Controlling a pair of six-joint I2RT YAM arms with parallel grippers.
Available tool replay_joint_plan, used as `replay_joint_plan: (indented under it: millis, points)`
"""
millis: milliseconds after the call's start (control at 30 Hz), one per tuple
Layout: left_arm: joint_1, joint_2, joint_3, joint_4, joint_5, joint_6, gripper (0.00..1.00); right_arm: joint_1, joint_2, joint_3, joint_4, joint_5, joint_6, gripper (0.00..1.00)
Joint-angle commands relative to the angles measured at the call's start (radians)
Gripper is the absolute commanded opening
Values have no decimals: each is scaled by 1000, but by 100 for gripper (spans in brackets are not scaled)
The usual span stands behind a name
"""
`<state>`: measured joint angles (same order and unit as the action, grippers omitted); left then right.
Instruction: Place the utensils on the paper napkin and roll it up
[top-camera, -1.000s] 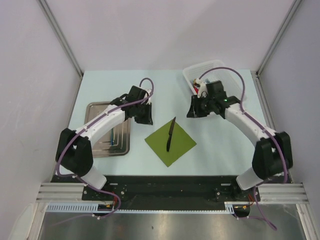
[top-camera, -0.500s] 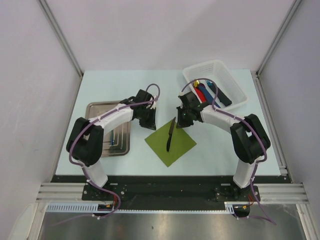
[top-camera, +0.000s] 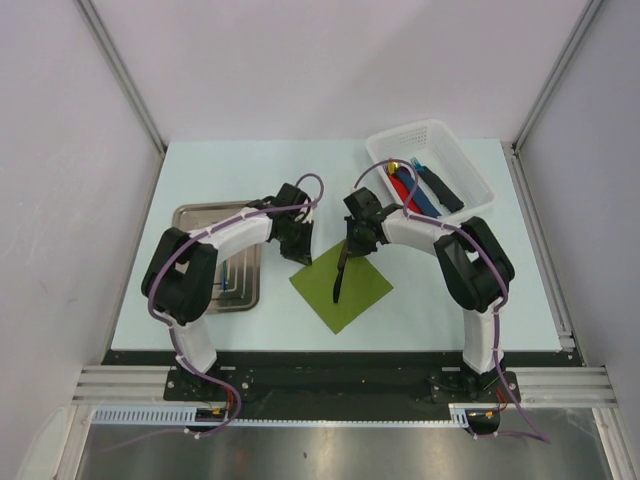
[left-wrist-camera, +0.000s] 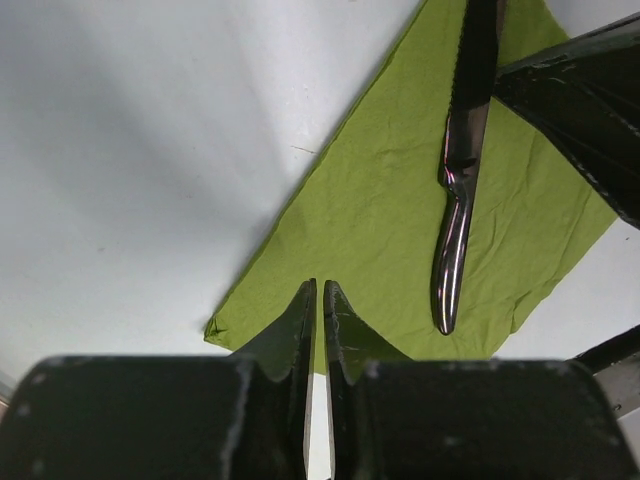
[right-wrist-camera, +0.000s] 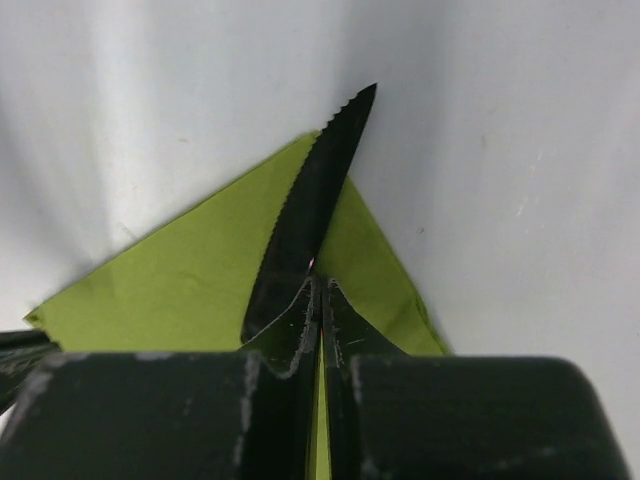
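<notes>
The olive-green paper napkin (top-camera: 352, 297) lies diamond-wise at mid-table, and one dark serrated knife (top-camera: 340, 276) rests on it. My left gripper (top-camera: 300, 255) is shut, its tips low over the napkin's left edge (left-wrist-camera: 370, 230); whether paper is pinched I cannot tell. My right gripper (top-camera: 348, 250) is shut at the napkin's far corner, tips right beside the knife blade (right-wrist-camera: 305, 215). In the left wrist view the knife (left-wrist-camera: 460, 170) lies clear of my left gripper (left-wrist-camera: 320, 289). In the right wrist view my right gripper (right-wrist-camera: 322, 284) sits over the napkin (right-wrist-camera: 170, 290). More slim utensils (top-camera: 232, 280) lie in the tray.
The silver metal tray (top-camera: 195, 213) sits left of the napkin. A white basket (top-camera: 466, 160) at the back right holds a red piece (top-camera: 402, 185) and other cutlery. The two arms meet closely over the napkin's far side.
The right arm swung inward to the napkin's far side. The right gripper left the basket area and closed beside the knife; the left gripper closed at the napkin's edge.
</notes>
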<state>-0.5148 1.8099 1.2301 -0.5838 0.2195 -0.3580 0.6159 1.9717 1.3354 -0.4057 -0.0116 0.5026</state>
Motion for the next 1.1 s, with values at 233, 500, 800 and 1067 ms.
replay_joint_plan:
  millis: [233, 500, 800, 1067]
  points:
    - [24, 45, 8, 15, 7, -10, 9, -2, 59, 47, 11, 52, 28, 9]
    - [29, 54, 9, 9, 14, -10, 8, -8, 61, 44, 4, 44, 30, 15]
    - [30, 51, 8, 9, 11, -13, 8, -12, 69, 42, -1, 22, 34, 23]
    - [33, 39, 11, 12, 8, -13, 7, -27, 67, 50, -5, 21, 39, 24]
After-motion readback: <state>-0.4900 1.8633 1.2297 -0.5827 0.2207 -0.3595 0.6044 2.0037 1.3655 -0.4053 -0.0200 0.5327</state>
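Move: Right beside the blade of the knife, the right hand is low over the paper napkin; the knife's middle lies about 4 cm back and 2 cm to its left, the napkin's middle some 8 cm back and 2 cm left. The white basket is roughly 20 cm ahead and 20 cm right of that hand. From the left hand, the napkin's middle is about 5 cm back, 9 cm right and 3 cm below; the knife 1 cm back, 9 cm right. Parting its shut fingers by a small gap, the right hand bears its left finger against the right side of the knife blade, after easing forward not quite 1 cm and then staying put low over the napkin. Meanwhile the left hand, fingers kept nearly shut, sinks about 2 cm to the napkin near its left corner, drifting 1 cm left, and stays there. ##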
